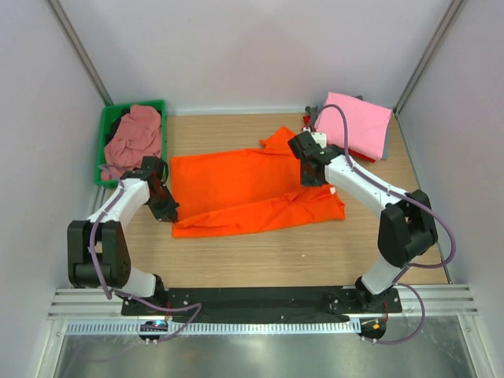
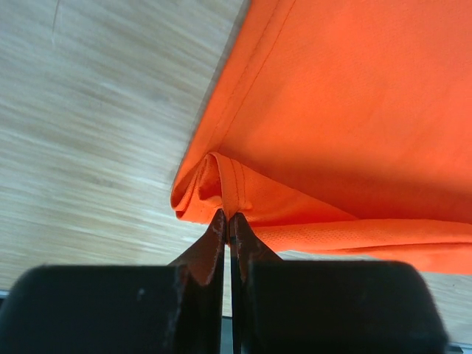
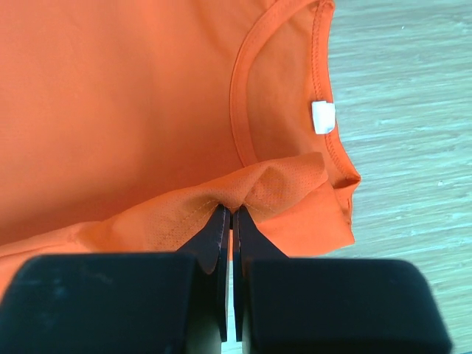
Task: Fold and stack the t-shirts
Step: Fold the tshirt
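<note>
A bright orange t-shirt (image 1: 252, 189) lies spread across the middle of the wooden table, partly folded lengthwise. My left gripper (image 1: 167, 211) is shut on its hem corner (image 2: 225, 193) at the shirt's left end. My right gripper (image 1: 316, 177) is shut on a pinch of the orange fabric (image 3: 243, 193) near the neck opening, where a white label (image 3: 323, 116) shows. A folded pink t-shirt (image 1: 358, 122) tops a small stack at the back right, with red and grey cloth under it. A dusty-pink t-shirt (image 1: 135, 135) is bunched in the bin.
A green plastic bin (image 1: 106, 130) stands at the back left against the wall. White enclosure walls close in both sides and the back. Bare wood (image 1: 268, 256) lies between the orange shirt and the arm bases.
</note>
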`<action>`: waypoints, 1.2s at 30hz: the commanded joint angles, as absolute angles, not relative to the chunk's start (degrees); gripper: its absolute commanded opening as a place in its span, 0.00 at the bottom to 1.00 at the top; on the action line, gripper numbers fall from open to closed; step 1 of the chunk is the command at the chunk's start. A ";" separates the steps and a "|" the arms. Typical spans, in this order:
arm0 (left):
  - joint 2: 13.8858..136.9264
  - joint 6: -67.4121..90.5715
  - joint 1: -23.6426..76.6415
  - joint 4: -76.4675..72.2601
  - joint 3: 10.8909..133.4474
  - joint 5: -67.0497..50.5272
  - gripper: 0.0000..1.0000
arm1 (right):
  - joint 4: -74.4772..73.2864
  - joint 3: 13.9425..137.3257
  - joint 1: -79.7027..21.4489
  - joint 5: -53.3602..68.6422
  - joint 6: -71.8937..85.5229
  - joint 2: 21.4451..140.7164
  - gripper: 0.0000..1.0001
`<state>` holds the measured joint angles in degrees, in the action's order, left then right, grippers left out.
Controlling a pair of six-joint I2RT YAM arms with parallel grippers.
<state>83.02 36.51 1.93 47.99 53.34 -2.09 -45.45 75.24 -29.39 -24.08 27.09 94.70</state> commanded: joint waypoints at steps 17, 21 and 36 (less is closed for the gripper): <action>93.68 33.13 -2.28 47.54 63.88 -0.71 0.17 | -43.33 85.06 -28.21 -27.95 22.94 106.69 0.01; 97.73 32.61 -2.81 50.44 70.56 -0.44 0.61 | -46.57 92.27 -27.60 -29.35 21.89 111.70 0.01; 76.14 36.56 1.73 45.47 63.03 -1.55 0.89 | -50.29 93.45 -25.58 -29.64 23.89 102.43 0.77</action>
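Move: I'm still pinching the shirt's folded-over flap with both hands. For my left hand, the place to lay it is about 2 cm ahead and 3 cm down; the shirt's near left corner is 6 cm back, and the green bin's middle some 19 cm ahead and 12 cm left. For my right, the laying place is about 6 cm ahead and 6 cm down, the white tag 2 cm ahead and 5 cm right, the shirt stack 18 cm ahead and 11 cm right. I ease both pinched ends of the flap forward and down onto the shirt body. My left hand lowers about 2 cm, opens wide while sweeping forward and slightly left, then rises some 10 cm, fingertips tilting forward. My right hand sinks 4 cm, carries its end farther forward, opens later, then climbs about 6 cm, clear of the flap, easing back a little. ##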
